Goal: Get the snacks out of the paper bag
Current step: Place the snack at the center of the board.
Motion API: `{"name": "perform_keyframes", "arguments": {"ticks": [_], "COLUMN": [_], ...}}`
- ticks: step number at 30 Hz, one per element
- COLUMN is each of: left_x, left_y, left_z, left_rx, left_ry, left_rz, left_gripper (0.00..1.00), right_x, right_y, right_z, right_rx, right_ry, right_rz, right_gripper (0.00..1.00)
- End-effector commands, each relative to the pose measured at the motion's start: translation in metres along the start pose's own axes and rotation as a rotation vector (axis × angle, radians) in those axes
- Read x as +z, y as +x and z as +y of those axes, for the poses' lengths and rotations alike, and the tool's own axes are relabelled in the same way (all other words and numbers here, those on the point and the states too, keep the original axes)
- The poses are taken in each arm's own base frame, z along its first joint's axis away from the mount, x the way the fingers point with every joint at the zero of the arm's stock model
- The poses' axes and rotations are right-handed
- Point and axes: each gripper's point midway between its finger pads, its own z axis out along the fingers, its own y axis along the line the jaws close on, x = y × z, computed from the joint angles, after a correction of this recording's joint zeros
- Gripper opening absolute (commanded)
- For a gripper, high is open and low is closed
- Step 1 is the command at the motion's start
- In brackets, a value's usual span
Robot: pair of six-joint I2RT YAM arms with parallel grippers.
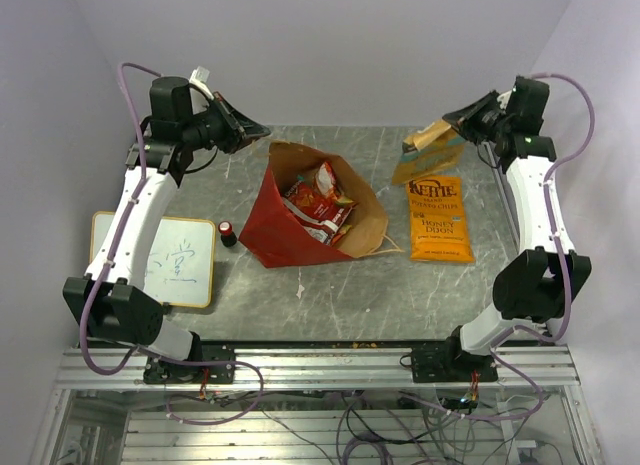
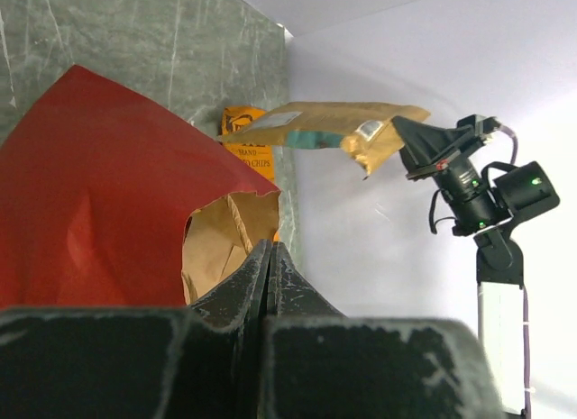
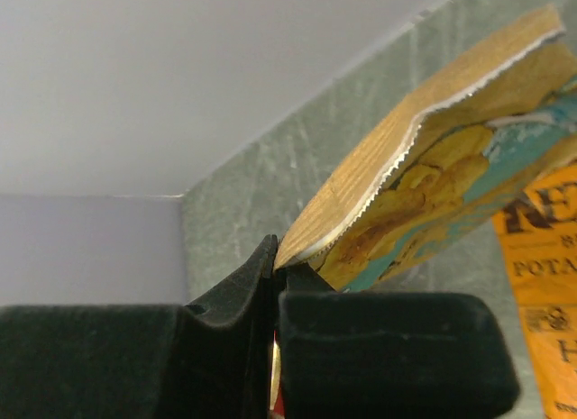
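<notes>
The red paper bag (image 1: 272,223) lies in the middle of the table with its brown mouth open toward the right. Red and multicoloured snacks (image 1: 320,207) lie inside it. My left gripper (image 1: 262,135) is shut at the bag's far upper rim and seems to pinch the edge; in the left wrist view the paper bag (image 2: 90,185) meets the left gripper (image 2: 269,246) at its tips. My right gripper (image 1: 449,122) hangs over the far right, shut on the corner of a yellow-and-teal packet (image 1: 425,151). In the right wrist view the right gripper (image 3: 278,259) holds that packet (image 3: 433,176). An orange chip bag (image 1: 440,220) lies flat below it.
A yellow-framed whiteboard (image 1: 170,257) lies at the left edge. A small red-and-black cylinder (image 1: 228,233) stands between it and the bag. Walls close in the table at the back and on both sides.
</notes>
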Motion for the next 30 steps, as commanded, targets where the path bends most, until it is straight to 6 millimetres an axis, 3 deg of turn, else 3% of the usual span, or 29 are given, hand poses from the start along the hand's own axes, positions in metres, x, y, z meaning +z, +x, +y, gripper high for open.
{"name": "perform_keyframes", "arguments": {"ticks": [1,7,13,19,23,26,30], "left_x": [-0.009,-0.010,-0.013,-0.012,-0.014,-0.016,-0.018], "left_y": [-0.009,-0.011,-0.011,-0.011,-0.011,-0.009,-0.006], "left_z": [-0.010,-0.009,-0.009,-0.007,-0.009,-0.007,-0.005], "left_rx": [0.038,0.034,0.025,0.027,0.021,0.020,0.027], "left_ry": [0.003,0.003,-0.011,-0.026,-0.027,-0.035,-0.046], "left_rz": [-0.038,-0.056,-0.067,-0.055,-0.057,-0.055,-0.048], "left_gripper": [0.07,0.07,0.07,0.07,0.07,0.07,0.07], "right_x": [-0.005,0.025,0.031,0.034,0.022,0.001,-0.025], "right_y": [-0.030,-0.036,-0.049,-0.043,-0.008,0.023,0.051], "right_z": [0.001,-0.020,-0.025,-0.058,-0.083,-0.109,-0.131], "right_rx": [-0.059,-0.060,-0.053,0.004,0.052,0.090,0.094], "right_ry": [-0.020,0.012,0.015,0.067,0.121,0.197,0.265], "right_rz": [-0.136,-0.129,-0.170,-0.167,-0.113,-0.092,-0.093], "right_gripper": [0.00,0.00,0.00,0.00,0.00,0.00,0.00]}}
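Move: The right hand already grips the kraft-and-teal snack by one edge. The orange chips bag, where it is being taken, lies about 12 cm back, 3 cm to the right and some 23 cm below. The red paper bag's middle is roughly 28 cm left, 12 cm back and 17 cm down. From the left hand the orange chips bag is about 40 cm right, 4 cm back and 25 cm below. Right hand, grip kept, sinks some 13 cm, drifting right and slightly forward, then back towards the orange chips bag. ##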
